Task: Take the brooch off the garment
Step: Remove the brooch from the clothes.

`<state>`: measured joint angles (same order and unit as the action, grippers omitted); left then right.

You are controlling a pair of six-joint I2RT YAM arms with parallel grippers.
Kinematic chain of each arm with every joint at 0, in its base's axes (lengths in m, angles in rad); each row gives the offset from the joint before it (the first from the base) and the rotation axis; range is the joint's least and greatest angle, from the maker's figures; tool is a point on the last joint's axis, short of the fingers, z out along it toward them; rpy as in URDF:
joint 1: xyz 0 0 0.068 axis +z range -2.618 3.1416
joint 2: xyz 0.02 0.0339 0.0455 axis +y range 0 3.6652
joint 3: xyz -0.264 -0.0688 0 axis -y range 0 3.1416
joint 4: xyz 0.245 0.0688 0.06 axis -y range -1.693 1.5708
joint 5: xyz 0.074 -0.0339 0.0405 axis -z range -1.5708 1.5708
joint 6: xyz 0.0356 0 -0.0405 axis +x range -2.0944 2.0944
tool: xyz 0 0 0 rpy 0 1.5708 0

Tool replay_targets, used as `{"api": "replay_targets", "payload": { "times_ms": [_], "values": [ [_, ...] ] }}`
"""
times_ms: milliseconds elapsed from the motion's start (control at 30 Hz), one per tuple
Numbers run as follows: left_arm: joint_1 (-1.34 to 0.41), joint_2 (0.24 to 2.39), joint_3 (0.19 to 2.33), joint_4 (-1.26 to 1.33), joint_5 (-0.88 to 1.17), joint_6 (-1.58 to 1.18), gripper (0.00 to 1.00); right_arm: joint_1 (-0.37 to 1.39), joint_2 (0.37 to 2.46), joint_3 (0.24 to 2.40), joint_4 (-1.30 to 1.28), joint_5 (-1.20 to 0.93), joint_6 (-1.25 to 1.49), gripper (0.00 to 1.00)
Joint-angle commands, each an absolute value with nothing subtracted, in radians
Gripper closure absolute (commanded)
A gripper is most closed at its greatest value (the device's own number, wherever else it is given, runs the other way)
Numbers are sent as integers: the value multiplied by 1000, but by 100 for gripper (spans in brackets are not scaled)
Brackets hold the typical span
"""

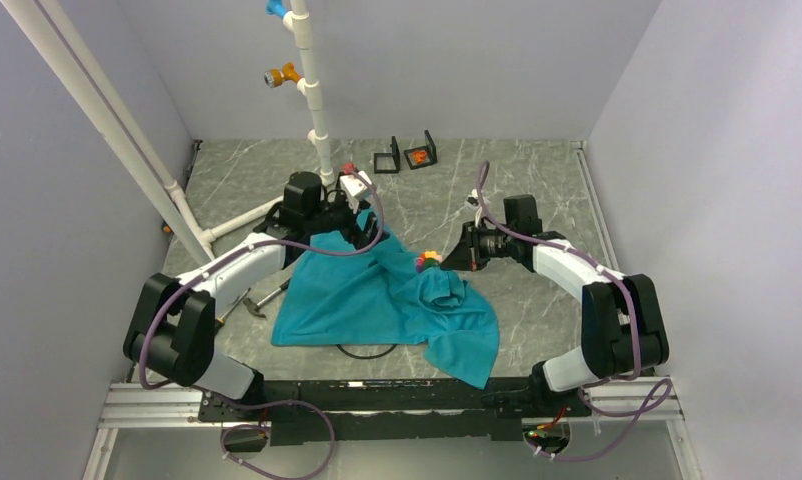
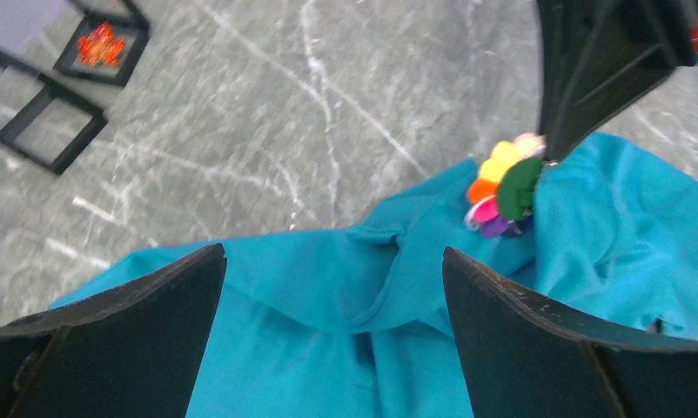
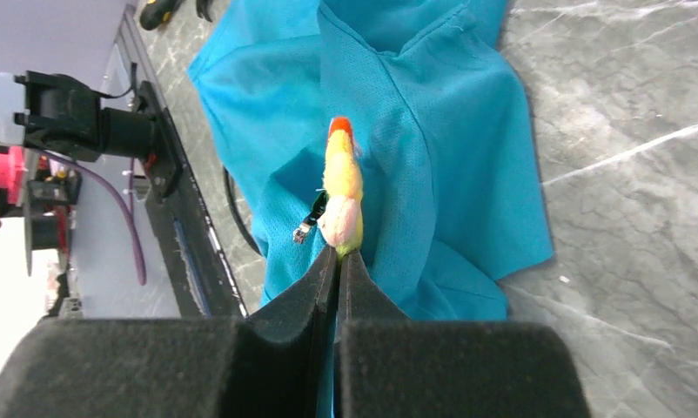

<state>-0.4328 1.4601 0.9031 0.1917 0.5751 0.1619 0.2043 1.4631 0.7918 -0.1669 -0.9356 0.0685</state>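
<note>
The garment (image 1: 377,300) is a teal T-shirt lying crumpled mid-table, also seen below the left wrist (image 2: 328,340) and the right wrist (image 3: 432,131). The brooch (image 1: 429,260) is a small multicoloured flower at a raised fold of the cloth (image 2: 502,187). My right gripper (image 1: 457,257) is shut on the brooch's edge (image 3: 341,187), its jaws pressed together (image 3: 338,257). A small metal clasp (image 3: 305,228) hangs beside it. Whether the pin still goes through the cloth I cannot tell. My left gripper (image 1: 352,222) hovers open over the shirt's far edge (image 2: 332,252), with nothing between its fingers.
Two small black frames (image 1: 387,158) (image 1: 420,153) stand at the back, one holding an orange leaf (image 2: 102,43). A white pipe stand (image 1: 317,110) rises behind the left arm. A black cable (image 1: 367,351) loops under the shirt's near edge. A metal tool (image 1: 257,300) lies left of the shirt.
</note>
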Motion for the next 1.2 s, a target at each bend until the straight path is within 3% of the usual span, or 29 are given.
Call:
{"api": "replay_targets", "payload": {
  "times_ms": [0,167,233,367,433,633,800,967,1167],
  "values": [
    [-481,1449,951,34,737,253,1,209,1454,788,-112,-998,122,100],
    [-620,1476,949,40,716,246,1,209,1450,783,-104,-1007,133,100],
    [-668,1501,968,29,704,266,9,209,1459,786,-104,-1009,136,100],
    [-761,1540,1048,-64,687,336,32,206,1485,786,-102,-1012,146,100],
    [-797,1555,1084,-104,672,377,38,206,1500,786,-95,-1017,153,100],
    [-933,1609,1189,-202,556,575,39,202,1564,807,-100,-1042,167,100],
    [-1081,1681,1211,-262,345,809,43,196,1585,807,-89,-1060,179,100],
    [-1115,1726,1180,-200,229,905,52,193,1597,809,-99,-1075,178,100],
    [-1131,1752,1140,-104,112,999,48,193,1611,808,-105,-1082,173,100]
  ]
}}
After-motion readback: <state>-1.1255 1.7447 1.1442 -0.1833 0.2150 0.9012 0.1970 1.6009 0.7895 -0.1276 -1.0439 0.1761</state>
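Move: Behind and below the left hand, the bunched garment fold under the brooch lies about 13 cm back, 14 cm right and 11 cm down. The brooch is some 7 cm back, 11 cm right and 7 cm down; the garment's near flap is roughly 26 cm back, 18 cm right and 16 cm down. The right hand already pinches the brooch, its middle 3 cm left, 1 cm ahead and 1 cm below; the fold is 6 cm behind, 1 cm left and 5 cm below it. Sweeping back and right some 16 cm each, the left hand swings around the brooch towards the fold, then dives mostly late, about 9 cm in all, easing slightly forward at the end. It turns clockwise about 40 degrees and tips to point right and steeply down, fingers narrowing from wide to half open. The right hand keeps its pinch, sinking 2 cm and tipping a little. ##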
